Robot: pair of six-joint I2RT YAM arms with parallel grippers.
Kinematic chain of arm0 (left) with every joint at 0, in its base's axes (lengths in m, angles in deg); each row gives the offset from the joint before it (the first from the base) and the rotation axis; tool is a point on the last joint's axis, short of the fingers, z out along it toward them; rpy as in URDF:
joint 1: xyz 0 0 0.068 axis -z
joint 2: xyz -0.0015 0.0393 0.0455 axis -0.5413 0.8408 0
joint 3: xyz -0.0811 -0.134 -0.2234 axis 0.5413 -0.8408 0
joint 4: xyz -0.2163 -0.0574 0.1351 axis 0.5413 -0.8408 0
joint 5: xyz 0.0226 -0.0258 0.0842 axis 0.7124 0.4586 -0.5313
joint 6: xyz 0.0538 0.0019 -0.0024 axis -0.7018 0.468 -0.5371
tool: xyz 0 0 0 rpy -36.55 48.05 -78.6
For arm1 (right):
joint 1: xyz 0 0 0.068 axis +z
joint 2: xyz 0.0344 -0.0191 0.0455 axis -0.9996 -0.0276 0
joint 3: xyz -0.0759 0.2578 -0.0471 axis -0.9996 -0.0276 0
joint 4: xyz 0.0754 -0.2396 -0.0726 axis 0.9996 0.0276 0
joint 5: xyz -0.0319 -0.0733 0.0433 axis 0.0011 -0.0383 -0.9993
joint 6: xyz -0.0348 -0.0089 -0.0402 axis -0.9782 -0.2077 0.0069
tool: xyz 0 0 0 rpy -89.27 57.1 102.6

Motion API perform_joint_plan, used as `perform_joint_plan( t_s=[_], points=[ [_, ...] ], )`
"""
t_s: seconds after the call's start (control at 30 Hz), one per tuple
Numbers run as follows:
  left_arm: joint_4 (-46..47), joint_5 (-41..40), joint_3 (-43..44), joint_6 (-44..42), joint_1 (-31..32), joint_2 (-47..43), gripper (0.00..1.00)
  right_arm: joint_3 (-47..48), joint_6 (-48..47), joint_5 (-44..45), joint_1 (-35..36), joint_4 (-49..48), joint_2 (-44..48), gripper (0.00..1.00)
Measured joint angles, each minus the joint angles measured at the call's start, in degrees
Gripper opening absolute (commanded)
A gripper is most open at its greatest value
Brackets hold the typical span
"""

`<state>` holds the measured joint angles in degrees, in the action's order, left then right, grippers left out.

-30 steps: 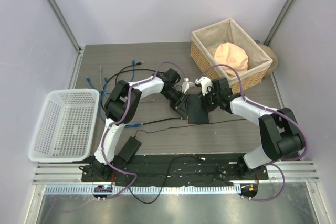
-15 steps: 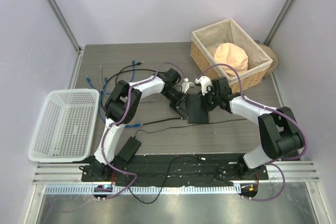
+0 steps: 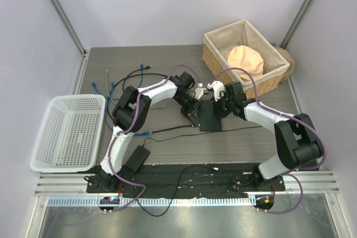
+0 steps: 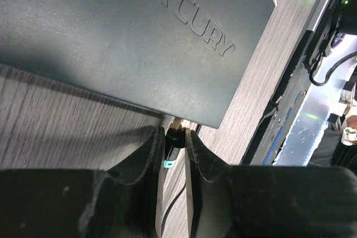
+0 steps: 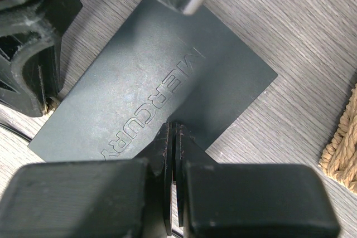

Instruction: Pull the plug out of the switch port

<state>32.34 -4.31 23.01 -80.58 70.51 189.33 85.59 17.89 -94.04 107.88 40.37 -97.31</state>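
The switch [image 3: 211, 116] is a flat dark-grey box lying mid-table; it fills the left wrist view [image 4: 139, 37] and shows in the right wrist view [image 5: 150, 82]. A black plug [image 4: 172, 146] with a teal mark sits in the switch's edge. My left gripper [image 4: 174, 131] is shut on the plug, one finger on each side, at the switch's left edge [image 3: 193, 113]. A thin black cable [image 4: 169, 214] trails back from the plug. My right gripper [image 5: 173, 127] is shut, its tips resting on the switch's top [image 3: 221, 104].
A wicker basket [image 3: 245, 54] holding a peach-coloured thing stands at the back right, its rim near my right arm [image 5: 343, 137]. A white plastic basket [image 3: 67, 132] is at the left. Blue cables [image 3: 111, 87] lie at the back left, and a black power adapter [image 3: 136, 157] sits near the front.
The left jaws have narrowed onto the plug. Both arms and the switch have hardly moved.
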Motion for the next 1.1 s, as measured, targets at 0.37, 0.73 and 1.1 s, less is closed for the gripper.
perform_joint_plan(
  t_s=[0.37, 0.73, 1.1],
  points=[
    [-4.39, -0.68, 3.98, -0.90, 0.09, 1.60, 0.00, 0.00, -0.02, -0.04, -0.02, 0.00, 0.00, 0.01],
    [-14.19, -1.86, 7.91, -5.97, -1.09, 1.36, 0.00, 0.00, -0.04, -0.04, -0.02, 0.00, 0.00, 0.01],
    [-23.56, -9.75, 21.66, -14.38, -13.49, 2.71, 0.00, 0.02, -0.07, -0.02, -0.02, 0.04, 0.02, 0.01]
  ],
)
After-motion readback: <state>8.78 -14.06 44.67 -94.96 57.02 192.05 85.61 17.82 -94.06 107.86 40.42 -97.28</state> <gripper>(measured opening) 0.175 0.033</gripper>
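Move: The left fingers already grip the last cable's plug at the switch port, which is only about 1 cm to their right. The switch's middle is some 6 cm right and 4 cm ahead of them. A loose blue plug lies about 18 cm to the left and 3 cm nearer the base. The right fingertips stand on the switch's top, with the plug some 8 cm to their left, 4 cm back and 1 cm lower. Leftward out of the port first, after barely shifting for about half a second, the left hand draws the pinched plug straight away from the switch's side. It then speeds up and sweeps forward as well, ending about 10 cm left, 10 cm forward and 5 cm higher, wrist tilting slightly, grip kept. The closed right fingertips stay on the switch's top. ##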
